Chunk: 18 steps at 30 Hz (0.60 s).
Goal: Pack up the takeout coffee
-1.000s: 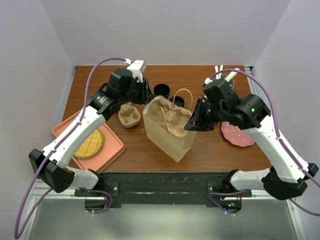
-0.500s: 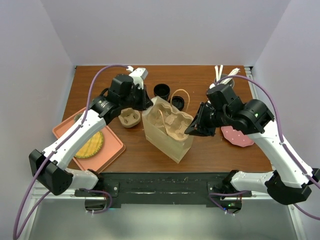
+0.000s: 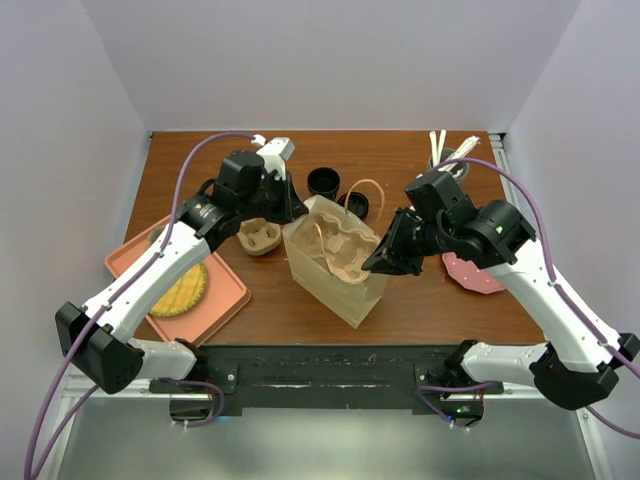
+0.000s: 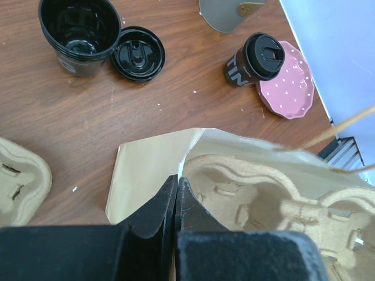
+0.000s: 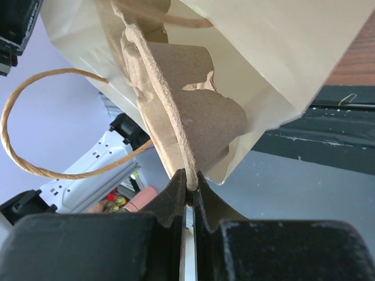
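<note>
The takeout coffee [image 4: 256, 61], a black lidded cup, stands beside a pink plate [image 4: 288, 79] in the left wrist view; the right arm hides it from above. A tan paper bag [image 3: 345, 285] stands open at the table's middle with a pulp cup carrier [image 3: 340, 248] partly inside it. My left gripper [image 3: 291, 212] is shut on the bag's far-left rim [image 4: 152, 161]. My right gripper [image 5: 188, 182] is shut on the carrier's edge [image 5: 176, 111] at the bag's right side.
A lidless black cup [image 3: 323, 181] and a loose black lid [image 3: 357, 205] sit behind the bag. A second pulp carrier [image 3: 258, 235] lies left of it. An orange tray [image 3: 225, 300] with a yellow mat is at the left, the pink plate [image 3: 470, 272] at the right.
My left gripper has closed on the bag's rim. My right gripper has carried the cup carrier a little left and lower into the bag.
</note>
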Each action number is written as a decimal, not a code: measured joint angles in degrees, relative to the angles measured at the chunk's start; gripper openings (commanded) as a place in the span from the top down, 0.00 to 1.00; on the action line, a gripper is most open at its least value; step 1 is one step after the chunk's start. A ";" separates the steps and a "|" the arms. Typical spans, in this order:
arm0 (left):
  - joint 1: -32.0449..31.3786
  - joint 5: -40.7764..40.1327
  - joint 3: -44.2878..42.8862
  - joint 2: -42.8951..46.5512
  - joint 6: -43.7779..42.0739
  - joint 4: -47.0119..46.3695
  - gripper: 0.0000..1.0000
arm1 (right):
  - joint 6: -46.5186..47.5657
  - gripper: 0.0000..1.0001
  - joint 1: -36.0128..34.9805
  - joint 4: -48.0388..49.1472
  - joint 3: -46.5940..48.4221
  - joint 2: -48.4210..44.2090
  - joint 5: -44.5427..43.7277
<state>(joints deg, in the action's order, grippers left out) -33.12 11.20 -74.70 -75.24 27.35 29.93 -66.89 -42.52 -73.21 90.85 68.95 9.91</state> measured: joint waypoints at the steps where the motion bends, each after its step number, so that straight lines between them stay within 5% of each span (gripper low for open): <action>1: 0.00 0.24 0.09 0.02 0.11 -0.02 1.00 | -0.28 0.96 0.02 0.22 -0.15 0.00 0.13; 8: 0.00 1.11 0.37 0.07 0.11 -0.35 1.00 | -1.25 0.84 0.15 0.59 -0.11 0.22 0.11; 12: 0.00 1.81 0.37 0.17 0.11 -0.33 1.00 | -1.62 0.64 0.15 0.68 -0.02 0.48 -0.42; 18: 0.00 2.14 0.37 0.24 0.11 0.00 1.00 | -2.16 0.62 0.15 0.22 0.00 0.46 -2.19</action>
<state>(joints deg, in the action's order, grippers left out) -33.12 13.34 -74.32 -75.00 27.46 29.93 -69.06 -42.37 -72.99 90.85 69.41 7.73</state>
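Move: The right hand still pinches the near-right edge of the pulp carrier over the paper bag. The bag's middle is about 7 cm ahead, 6 cm left and 14 cm below this hand. Near the bag, the lidded coffee stands roughly 25 cm ahead and 19 cm right of the hand, and the black lid lies some 33 cm straight ahead. For the left hand, shut on the far-left rim, the bag's middle is about 7 cm back, 6 cm right and 13 cm below. Easing forward barely 1 cm, the right hand otherwise holds its place at the bag's near-right corner, spreads its fingers from nearly shut to about two-fifths open and lets go of the carrier's edge, with almost no wrist turn. The left hand keeps its shut pinch on the far-left rim, drawing back about half a centimetre. ##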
